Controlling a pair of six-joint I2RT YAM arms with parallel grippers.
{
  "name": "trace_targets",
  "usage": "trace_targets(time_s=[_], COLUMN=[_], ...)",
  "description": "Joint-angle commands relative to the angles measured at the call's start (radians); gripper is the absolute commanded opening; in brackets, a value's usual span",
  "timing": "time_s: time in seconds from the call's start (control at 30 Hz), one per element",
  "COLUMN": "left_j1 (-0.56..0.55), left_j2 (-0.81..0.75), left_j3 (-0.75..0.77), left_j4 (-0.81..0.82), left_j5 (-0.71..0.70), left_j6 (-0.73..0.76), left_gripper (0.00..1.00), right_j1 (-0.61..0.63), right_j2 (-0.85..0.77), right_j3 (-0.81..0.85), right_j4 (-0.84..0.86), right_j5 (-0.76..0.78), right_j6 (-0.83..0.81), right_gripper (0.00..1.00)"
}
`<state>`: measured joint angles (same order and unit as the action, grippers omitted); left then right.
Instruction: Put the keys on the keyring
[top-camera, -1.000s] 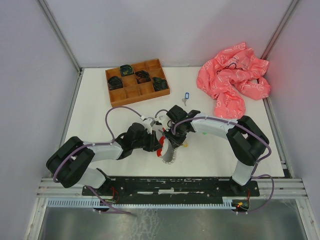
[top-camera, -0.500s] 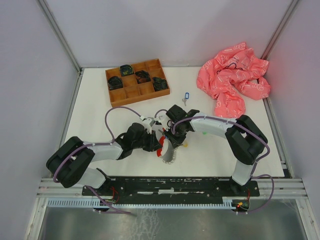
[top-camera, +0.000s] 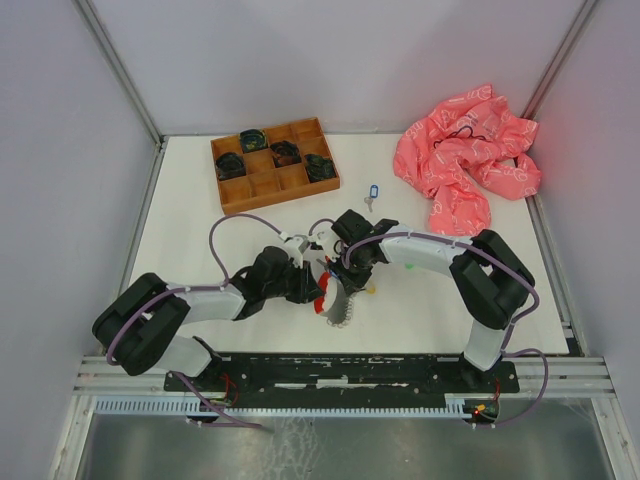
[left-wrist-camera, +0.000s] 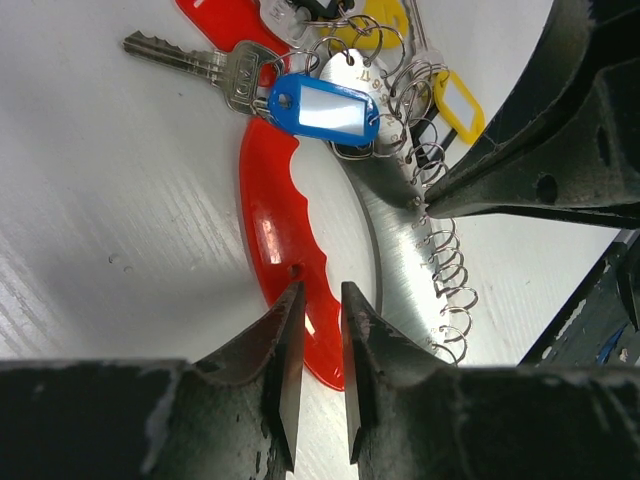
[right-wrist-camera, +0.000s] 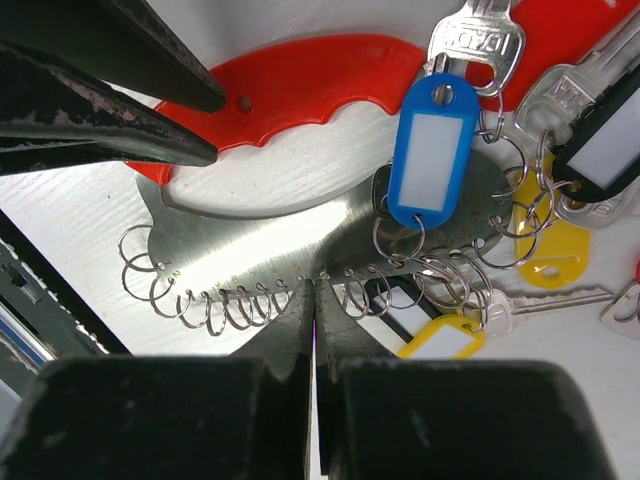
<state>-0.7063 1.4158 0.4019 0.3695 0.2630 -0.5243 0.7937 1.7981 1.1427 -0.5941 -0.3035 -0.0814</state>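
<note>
The keyring (top-camera: 336, 306) is a curved silvery plate (right-wrist-camera: 290, 240) edged with several small wire rings, on a red plastic handle (left-wrist-camera: 268, 215). Keys hang from its rings: one with a blue tag (right-wrist-camera: 430, 145), others with yellow tags (right-wrist-camera: 545, 250). My left gripper (left-wrist-camera: 321, 296) is slightly open at the lower end of the red handle, which runs in between its narrow-set jaws. My right gripper (right-wrist-camera: 314, 285) is shut, its tips touching the plate's ringed edge between two small rings; nothing shows between its jaws. A loose key with a blue tag (top-camera: 371, 192) lies further back on the table.
A wooden compartment tray (top-camera: 274, 165) with dark items stands at the back left. A crumpled pink cloth (top-camera: 465, 165) lies at the back right. Both arms meet over the keyring near the table's middle front.
My right gripper's jaws have closed at the plate's ringed edge. The left gripper and the keyring have stayed where they were.
</note>
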Motion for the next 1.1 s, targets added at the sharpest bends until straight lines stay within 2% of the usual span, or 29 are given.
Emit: trace_targets(time_s=[0.0,0.23,0.47,0.67,0.83,1.07], left_j1=[-0.008,0.003,0.046,0.048,0.051,0.053], left_j2=[-0.011,-0.035,-0.076,-0.081,-0.058,0.014], left_j3=[-0.025,-0.04,-0.144,-0.218,-0.221,-0.212], left_j4=[0.087,0.176,0.457,0.647,0.706,0.734], left_j5=[0.022,0.043,0.088,0.105,0.102,0.116], left_j6=[0.005,0.01,0.012,0.05,0.083,0.089], left_gripper=[0.28,0.28,0.24,0.26,0.28,0.28], right_j1=[0.007,0.007,0.007,0.007,0.007,0.007], right_j2=[-0.029,-0.096,-0.158,-0.257,-0.305,-0.262], right_j3=[0.017,-0.003,-0.039,-0.127,-0.178,-0.191], right_j4=[0.03,0.074,0.15,0.317,0.45,0.547], right_j5=[0.033,0.003,-0.031,-0.059,-0.104,-0.149], right_j6=[-0.019,-0.049,-0.065,-0.056,-0.051,-0.018], right_gripper=[0.01,0.01,0.01,0.01,0.01,0.01])
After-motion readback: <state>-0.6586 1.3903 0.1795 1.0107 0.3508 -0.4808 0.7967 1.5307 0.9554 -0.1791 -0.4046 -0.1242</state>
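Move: Shut at the ringed edge of the keyring's metal plate, the right fingers have its red handle some 6 cm to their left and 1 cm back. The blue key tag lies about 4 cm farther out and 4 cm left, a hanging yellow tag 4 cm farther out and 2 cm right, all just below. From the left hand, slightly open at the handle, that ringed edge is about 5 cm to the right and 2 cm ahead. Lifting with its fingers still shut at the ringed edge, the right hand rises about 7.5 cm, then draws some 4 cm left towards the left hand and a little forward, its fingers swinging up some 30 degrees to forward and left. The left hand rises with it about 5.5 cm, tilting its fingers flatter, the gap unchanged, and ends with them astride the plate beside the right fingertips. ##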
